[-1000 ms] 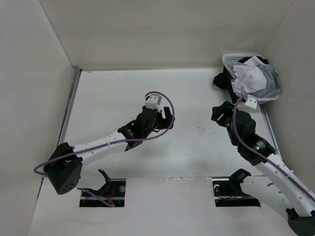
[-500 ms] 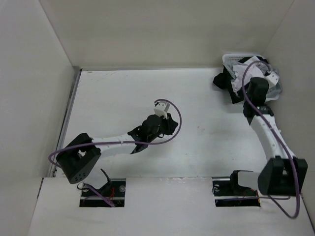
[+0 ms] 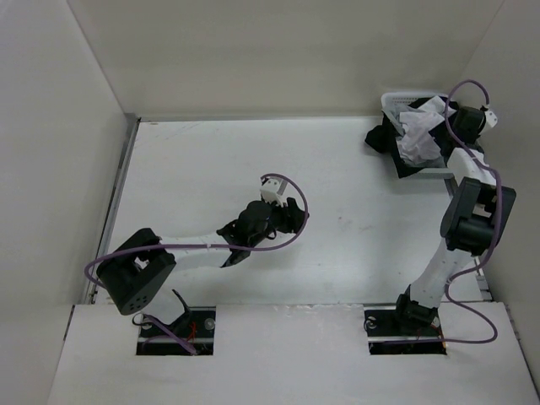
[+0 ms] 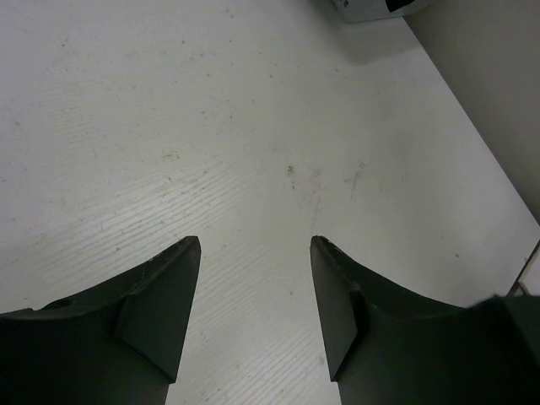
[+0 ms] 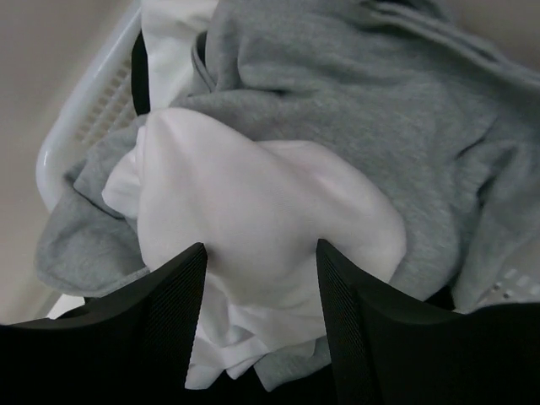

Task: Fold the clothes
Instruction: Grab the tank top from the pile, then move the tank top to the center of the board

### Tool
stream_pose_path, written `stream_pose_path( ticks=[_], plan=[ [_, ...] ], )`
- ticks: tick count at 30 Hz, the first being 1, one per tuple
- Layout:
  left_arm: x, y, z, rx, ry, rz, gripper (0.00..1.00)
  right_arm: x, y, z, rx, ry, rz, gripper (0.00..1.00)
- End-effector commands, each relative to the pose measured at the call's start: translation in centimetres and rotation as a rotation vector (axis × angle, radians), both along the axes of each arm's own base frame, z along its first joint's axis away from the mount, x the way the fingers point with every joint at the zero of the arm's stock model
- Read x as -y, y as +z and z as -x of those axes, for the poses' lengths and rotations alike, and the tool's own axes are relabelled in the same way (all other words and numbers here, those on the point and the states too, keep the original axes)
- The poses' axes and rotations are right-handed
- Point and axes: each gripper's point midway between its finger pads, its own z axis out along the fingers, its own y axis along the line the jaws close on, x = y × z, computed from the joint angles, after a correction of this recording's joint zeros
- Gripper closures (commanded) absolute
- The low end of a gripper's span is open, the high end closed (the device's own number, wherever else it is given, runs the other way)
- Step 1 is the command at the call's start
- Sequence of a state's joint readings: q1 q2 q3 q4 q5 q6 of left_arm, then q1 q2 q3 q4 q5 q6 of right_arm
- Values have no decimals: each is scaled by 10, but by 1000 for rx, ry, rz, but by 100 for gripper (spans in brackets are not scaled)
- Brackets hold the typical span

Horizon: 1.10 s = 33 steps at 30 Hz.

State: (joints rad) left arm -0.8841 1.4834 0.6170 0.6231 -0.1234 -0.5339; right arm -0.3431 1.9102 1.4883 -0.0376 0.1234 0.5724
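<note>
The clothes (image 5: 261,211), a bunched white top, lie on the pile in the white basket (image 3: 396,99) at the table's far right corner, also visible from above (image 3: 419,139). My right gripper (image 5: 260,246) hangs over the basket (image 5: 84,110), open, its two fingers standing on either side of the white bundle's lower part. From above the right gripper (image 3: 450,126) is mostly hidden under its wrist. My left gripper (image 4: 255,240) is open over bare table near the middle (image 3: 295,211), with nothing between its fingers.
A grey garment (image 5: 380,101) wraps around the white top inside the basket. A black garment (image 3: 380,137) spills over the basket's left side onto the table. Walls stand close behind and to the right of the basket. A basket corner (image 4: 363,8) shows far off.
The right arm swung from the table's right side up over the basket, its gripper staying part open and now starting to close. The left gripper shifted slightly right and partly closed.
</note>
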Motion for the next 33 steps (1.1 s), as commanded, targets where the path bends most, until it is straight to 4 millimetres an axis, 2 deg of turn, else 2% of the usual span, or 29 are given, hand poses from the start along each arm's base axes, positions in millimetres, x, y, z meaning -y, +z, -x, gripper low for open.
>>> stream_pose_path(
  ticks=[1,4,7,9,12,15,18,23,28,30,31,32,33],
  plan=[
    [6,18,-2,56,-12,54,46,-18,38,-27,124,107,-4,42],
    [8,15,-3,50,-15,52,46,-18,33,-30,123,108,0,55],
    [8,14,-3,45,-17,53,46,-16,32,-32,125,101,0,79],
    [8,14,-3,45,-15,53,46,-14,39,-27,134,80,6,89],
    [9,14,-3,42,-16,56,46,-19,71,-14,192,64,59,93],
    [12,15,-2,43,-25,59,46,-35,121,8,290,53,101,91],
    [15,18,-2,45,-31,65,47,-65,174,35,392,85,144,92],
    [14,33,-6,63,-18,82,47,-120,237,78,533,160,150,94],
    [-1,74,-13,81,55,128,47,-201,294,141,692,350,110,94],
    [-17,92,-18,84,123,143,47,-236,305,166,732,452,73,93],
    [-28,101,-20,88,162,152,47,-257,303,179,737,521,44,92],
    [-40,108,-23,88,202,162,46,-281,291,191,725,589,0,91],
    [-52,114,-25,84,238,177,46,-295,278,197,710,628,-32,89]
  ],
)
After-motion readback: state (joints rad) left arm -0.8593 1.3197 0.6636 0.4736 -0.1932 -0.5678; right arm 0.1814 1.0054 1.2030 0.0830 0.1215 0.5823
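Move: The white tank top lies on the pile right at my open right fingertips, about 2 cm ahead, 1 cm left and some 3 cm below. A grey garment spreads under it, about 6 cm to my left and 5 cm lower. The basket's middle is roughly 12 cm left, 4 cm back and 8 cm down. From my left hand the tank top is about 26 cm ahead, 46 cm right and slightly higher. I ease my right hand a centimetre or two forward and left, shut the fingers nearly fully on a pinch of the white tank top, then haul it up about 30 cm, sweeping some 25 cm left and nearly 20 cm back over the basket. The fingers tip upward about 40 degrees and swing counter-clockwise on the way. My left hand holds still, then starts rising late, about 5 cm, half open. ##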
